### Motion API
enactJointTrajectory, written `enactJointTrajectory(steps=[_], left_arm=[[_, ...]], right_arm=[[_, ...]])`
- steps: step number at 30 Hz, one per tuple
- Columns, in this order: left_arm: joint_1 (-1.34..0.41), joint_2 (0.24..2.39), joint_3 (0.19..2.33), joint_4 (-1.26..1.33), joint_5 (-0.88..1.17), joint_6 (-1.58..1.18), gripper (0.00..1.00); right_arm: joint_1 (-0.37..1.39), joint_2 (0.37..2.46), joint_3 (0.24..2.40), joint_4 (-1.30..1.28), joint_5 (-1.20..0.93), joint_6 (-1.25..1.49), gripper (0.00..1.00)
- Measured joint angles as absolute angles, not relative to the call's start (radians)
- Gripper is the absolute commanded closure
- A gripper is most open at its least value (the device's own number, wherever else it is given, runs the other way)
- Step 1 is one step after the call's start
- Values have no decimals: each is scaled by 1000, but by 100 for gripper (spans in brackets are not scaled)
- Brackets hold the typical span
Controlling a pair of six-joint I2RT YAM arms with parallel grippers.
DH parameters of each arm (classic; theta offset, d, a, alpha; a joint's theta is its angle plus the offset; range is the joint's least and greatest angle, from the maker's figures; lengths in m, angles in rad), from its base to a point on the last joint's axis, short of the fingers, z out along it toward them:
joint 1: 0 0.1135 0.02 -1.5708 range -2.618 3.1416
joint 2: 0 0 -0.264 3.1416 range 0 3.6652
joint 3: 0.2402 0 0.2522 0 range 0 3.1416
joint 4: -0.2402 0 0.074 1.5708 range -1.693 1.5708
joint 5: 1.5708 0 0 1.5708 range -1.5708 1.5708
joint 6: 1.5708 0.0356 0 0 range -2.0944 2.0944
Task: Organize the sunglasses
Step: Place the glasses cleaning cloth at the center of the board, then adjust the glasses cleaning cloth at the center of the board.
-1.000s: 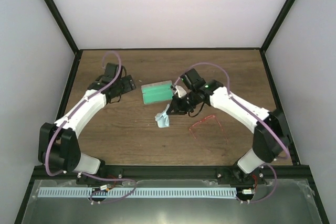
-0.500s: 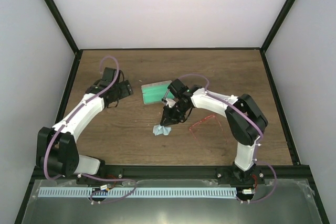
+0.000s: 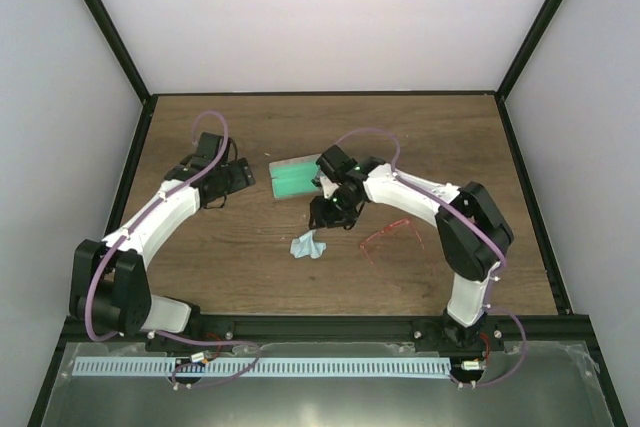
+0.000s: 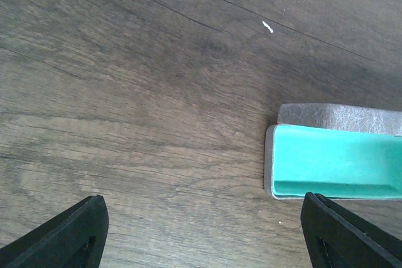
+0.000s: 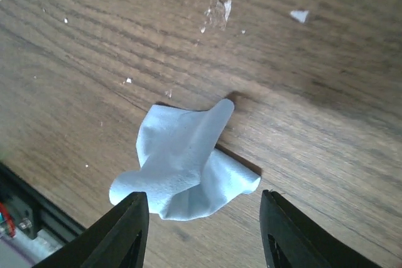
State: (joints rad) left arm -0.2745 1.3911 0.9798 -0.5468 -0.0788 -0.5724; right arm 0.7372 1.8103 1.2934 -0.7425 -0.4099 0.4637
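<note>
The sunglasses (image 3: pixel 391 238), thin red wire frame, lie on the wooden table right of centre, beside the right arm. A grey case with green lining (image 3: pixel 296 179) lies open at mid table; its left end shows in the left wrist view (image 4: pixel 333 160). A crumpled light-blue cloth (image 3: pixel 308 245) lies loose on the wood below the case. My right gripper (image 3: pixel 326 213) hangs just above and beyond the cloth (image 5: pixel 185 161), jaws open with nothing between them. My left gripper (image 3: pixel 240 177) stands wide open left of the case, over bare wood.
Dark frame rails (image 3: pixel 130 162) border the table on both sides and along the near edge. White walls close the back. Small white flecks (image 5: pixel 221 9) dot the wood.
My right gripper was shut on the cloth and carried it toward the near left; it has now opened and the cloth lies free on the table. The left arm shifted slightly.
</note>
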Motion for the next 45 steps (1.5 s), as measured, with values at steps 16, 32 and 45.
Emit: enactJointTrajectory(steps=[16, 32, 45], left_arm=[[-272, 1425, 980, -610, -146, -608, 14], [-262, 1428, 955, -642, -175, -628, 14], [-262, 1427, 953, -642, -175, -628, 14]], right_arm=[[1039, 1930, 1653, -1013, 38, 464, 54], [1102, 2040, 1714, -1120, 204, 441, 63], [1102, 2084, 1716, -1119, 230, 423, 82]])
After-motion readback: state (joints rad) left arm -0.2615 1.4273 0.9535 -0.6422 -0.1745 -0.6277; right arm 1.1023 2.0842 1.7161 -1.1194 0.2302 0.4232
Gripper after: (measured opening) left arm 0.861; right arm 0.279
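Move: The cloth I've already let go of lies about 4 cm to the left of my right hand, 3 cm back and some 2 cm lower. The open case is about 12 cm ahead of that hand and 6 cm to its left, and the sunglasses are roughly 16 cm to its right and 2 cm back, both on the table. From my left hand the cloth lies some 15 cm back, 16 cm to the right and 7 cm down. I hop my right hand up about 6 cm and leftward, then back and down over the cloth, swinging the fingers by some 40 degrees from leaning left to nearly straight down. Low over it I narrow the half-open fingers around a fold, without shutting them. My left hand, still open, drifts about 5 cm left, down and back, away from the case. ##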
